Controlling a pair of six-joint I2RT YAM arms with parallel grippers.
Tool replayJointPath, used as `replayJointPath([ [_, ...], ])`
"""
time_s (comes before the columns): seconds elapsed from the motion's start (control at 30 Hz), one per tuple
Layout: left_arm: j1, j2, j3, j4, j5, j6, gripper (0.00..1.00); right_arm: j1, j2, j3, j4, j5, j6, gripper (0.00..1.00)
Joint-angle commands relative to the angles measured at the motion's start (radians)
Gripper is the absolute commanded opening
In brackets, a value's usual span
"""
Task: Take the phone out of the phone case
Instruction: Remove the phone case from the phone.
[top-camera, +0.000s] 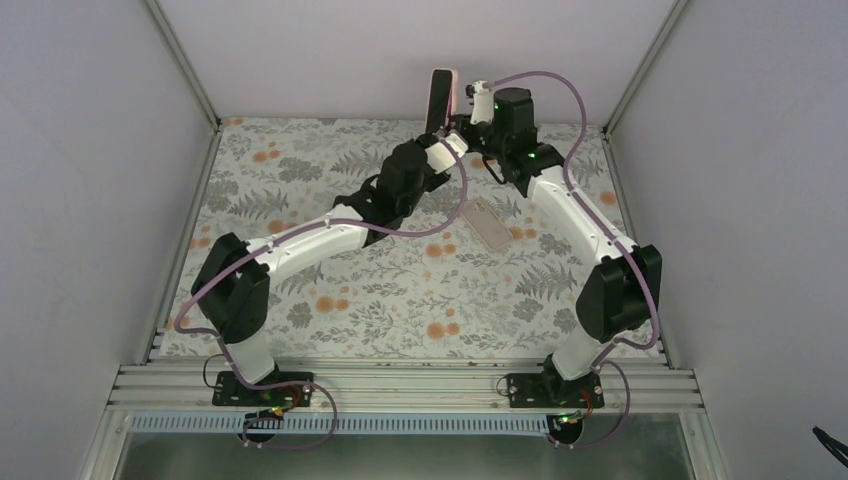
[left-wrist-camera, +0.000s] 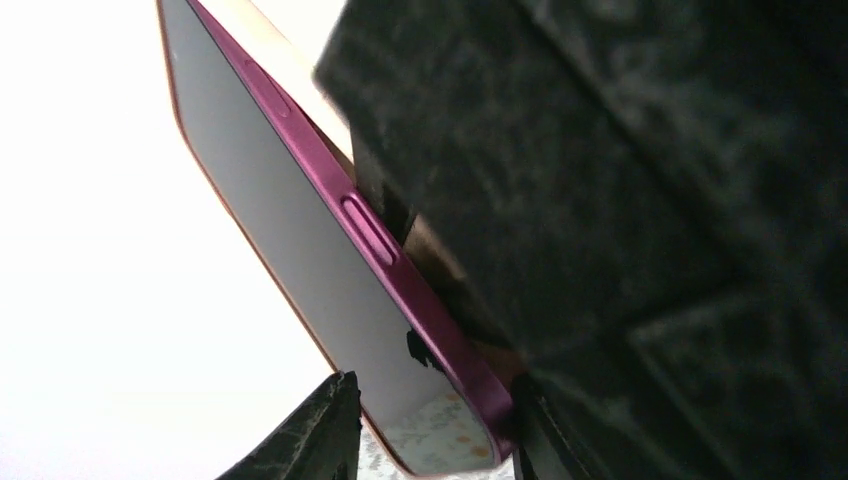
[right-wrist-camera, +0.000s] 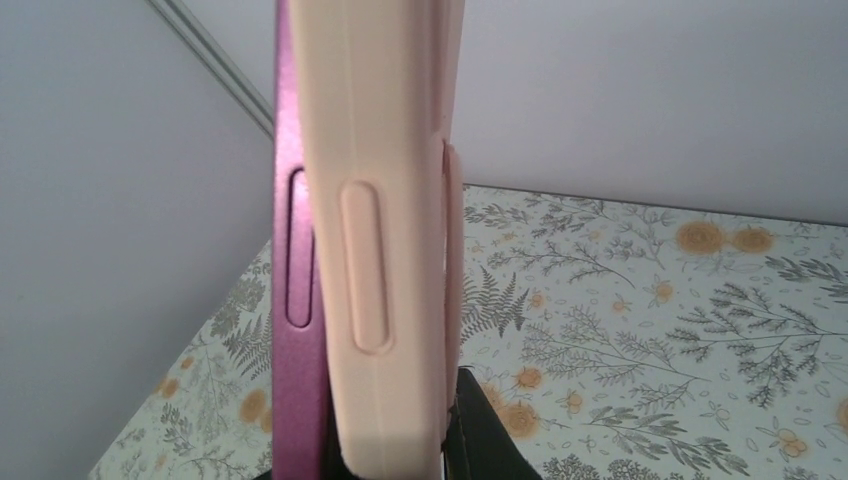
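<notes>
The phone (top-camera: 437, 100), with a purple frame and a dark screen, is held upright in the air at the back of the table. Its peach phone case (top-camera: 451, 92) has peeled partly off one long side. In the left wrist view the phone (left-wrist-camera: 300, 260) lies between my left gripper's (left-wrist-camera: 432, 430) fingers, which are still closing on it, and the case (left-wrist-camera: 290, 60) shows behind it. In the right wrist view my right gripper (right-wrist-camera: 400, 455) is shut on the case (right-wrist-camera: 385, 250), with the phone's purple edge (right-wrist-camera: 295, 330) standing apart on its left.
A flat beige rectangular thing (top-camera: 490, 225) lies on the floral table cover (top-camera: 400, 300), below the two grippers. Grey enclosure walls stand close on the left, right and back. Both arms reach to the back middle.
</notes>
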Motion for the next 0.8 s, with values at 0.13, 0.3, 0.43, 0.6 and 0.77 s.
replayJointPath([
  [0.13, 0.027, 0.054, 0.040, 0.340, -0.308, 0.075, 0.28, 0.083, -0.062, -0.020, 0.000, -0.100, 0.003, 0.03],
  [0.3, 0.019, 0.115, 0.063, 0.446, -0.367, 0.139, 0.26, 0.097, -0.061, -0.046, 0.003, -0.115, 0.004, 0.03],
  [0.43, 0.022, 0.151, 0.087, 0.496, -0.387, 0.177, 0.22, 0.099, -0.064, -0.052, -0.003, -0.128, -0.009, 0.03],
  [0.6, 0.021, 0.147, 0.111, 0.446, -0.334, 0.139, 0.03, 0.099, -0.073, -0.058, -0.018, -0.109, -0.040, 0.03],
  [0.77, 0.014, 0.107, 0.084, 0.376, -0.227, 0.105, 0.02, 0.078, -0.073, -0.066, -0.049, -0.060, -0.067, 0.03],
])
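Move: The phone stands nearly upright, partly out of its pink case. Its lower corner is between the left hand's part-closed fingers, with its middle some 3 cm ahead of that hand and 6 cm above. The pink case backs it, about 4 cm ahead, 1 cm right and 6 cm up. From the right hand, which grips the case, the phone's middle is about 3 cm left and 5 cm up. An empty brown case lies roughly 13 cm right of the left hand, 5 cm back and 29 cm below. The left fingers close from part-open to nearly shut, pinching the phone's lower corner, while the hand pushes forward and up, about 3 cm in all, turning some 15 degrees counter-clockwise and tipping upward to lever the phone off the case. The right hand keeps its grip on the case and rises about 2 cm, swaying slightly left, then back right and a little forward. ##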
